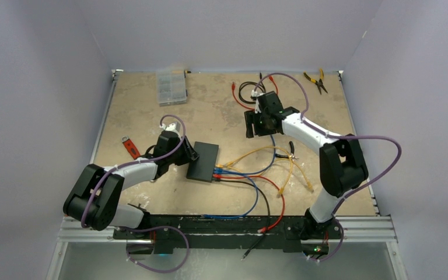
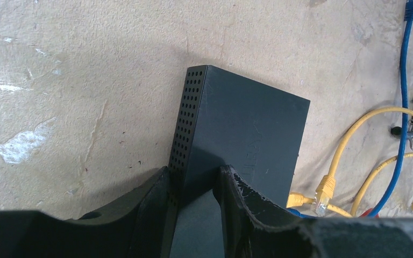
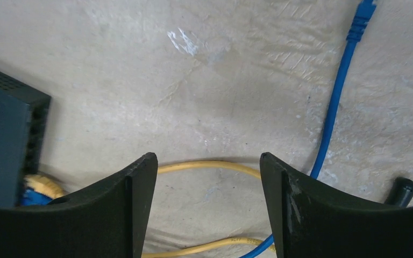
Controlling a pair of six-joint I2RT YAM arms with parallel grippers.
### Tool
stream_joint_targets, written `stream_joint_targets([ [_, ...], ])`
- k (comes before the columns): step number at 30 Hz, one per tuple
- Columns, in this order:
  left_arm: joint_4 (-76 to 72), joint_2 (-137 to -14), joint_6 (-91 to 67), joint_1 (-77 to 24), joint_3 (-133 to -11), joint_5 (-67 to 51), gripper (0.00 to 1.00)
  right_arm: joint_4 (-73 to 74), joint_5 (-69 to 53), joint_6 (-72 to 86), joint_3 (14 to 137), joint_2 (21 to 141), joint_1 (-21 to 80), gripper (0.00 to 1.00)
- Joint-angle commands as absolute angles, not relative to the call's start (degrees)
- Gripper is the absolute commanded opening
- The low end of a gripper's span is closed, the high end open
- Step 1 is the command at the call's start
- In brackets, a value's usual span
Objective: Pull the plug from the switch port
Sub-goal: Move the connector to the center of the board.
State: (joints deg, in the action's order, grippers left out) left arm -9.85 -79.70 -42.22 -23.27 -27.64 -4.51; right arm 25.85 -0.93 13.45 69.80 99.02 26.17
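The black switch [image 1: 204,161] lies flat at mid-table. My left gripper [image 1: 189,154] is shut on its left end. In the left wrist view one finger [image 2: 150,207] presses the perforated side and the other [image 2: 244,201] the top of the switch [image 2: 247,123]. Yellow, blue, red and black cables leave the ports at its right end [image 1: 219,172]. A blue cable's plug [image 3: 363,13] lies loose on the table, in no port. My right gripper [image 3: 207,161] hangs open over bare table and a yellow cable [image 3: 209,164], right of the switch [image 3: 0,145], holding nothing.
A clear compartment box [image 1: 171,87] stands at the back left, yellow-handled pliers [image 1: 316,81] at the back right, red and black leads [image 1: 246,93] behind the right gripper. A red-handled tool [image 1: 130,146] lies behind the left arm. Loose cables loop toward the front edge.
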Motion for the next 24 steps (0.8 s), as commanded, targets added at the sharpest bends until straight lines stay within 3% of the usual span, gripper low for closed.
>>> stream_joint_targets([
  [1,-1.32,-82.65,-39.38,-23.73,-24.92,-3.96,0.36,27.89,6.60,12.78,69.67,100.75,30.17,0.76],
  [8,-1.40,-82.66,-39.40,-23.73,-24.55,-3.94,0.36,29.52,12.57,11.34,71.30,104.82,37.10,0.90],
  [24,-1.75,-82.71,-39.29,-23.73,-24.41,-4.01,0.37,32.48,14.43,13.26,68.81,100.01,37.97,0.94],
])
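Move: From the right gripper, the nearest stretch of the loose yellow cable lies about 4 cm back, 2 cm left and 7 cm below. Its loose plug is some 7 cm back and 7 cm left, the switch's middle 6 cm back and 15 cm left, the pliers 2 cm back and 9 cm right, the blue plug 7 cm ahead and 5 cm right. From the left gripper that cable stretch is about 14 cm right and 2 cm ahead. Bring the open right gripper back and down over the yellow cable, dropping about 5 cm and drawing back about as far while swinging 3 cm left. Widen the fingers on the way so they straddle the cable, roll the hand's left side down some 15 degrees, then ease up and right by about 1 cm. Keep the left gripper's hold on the switch. ##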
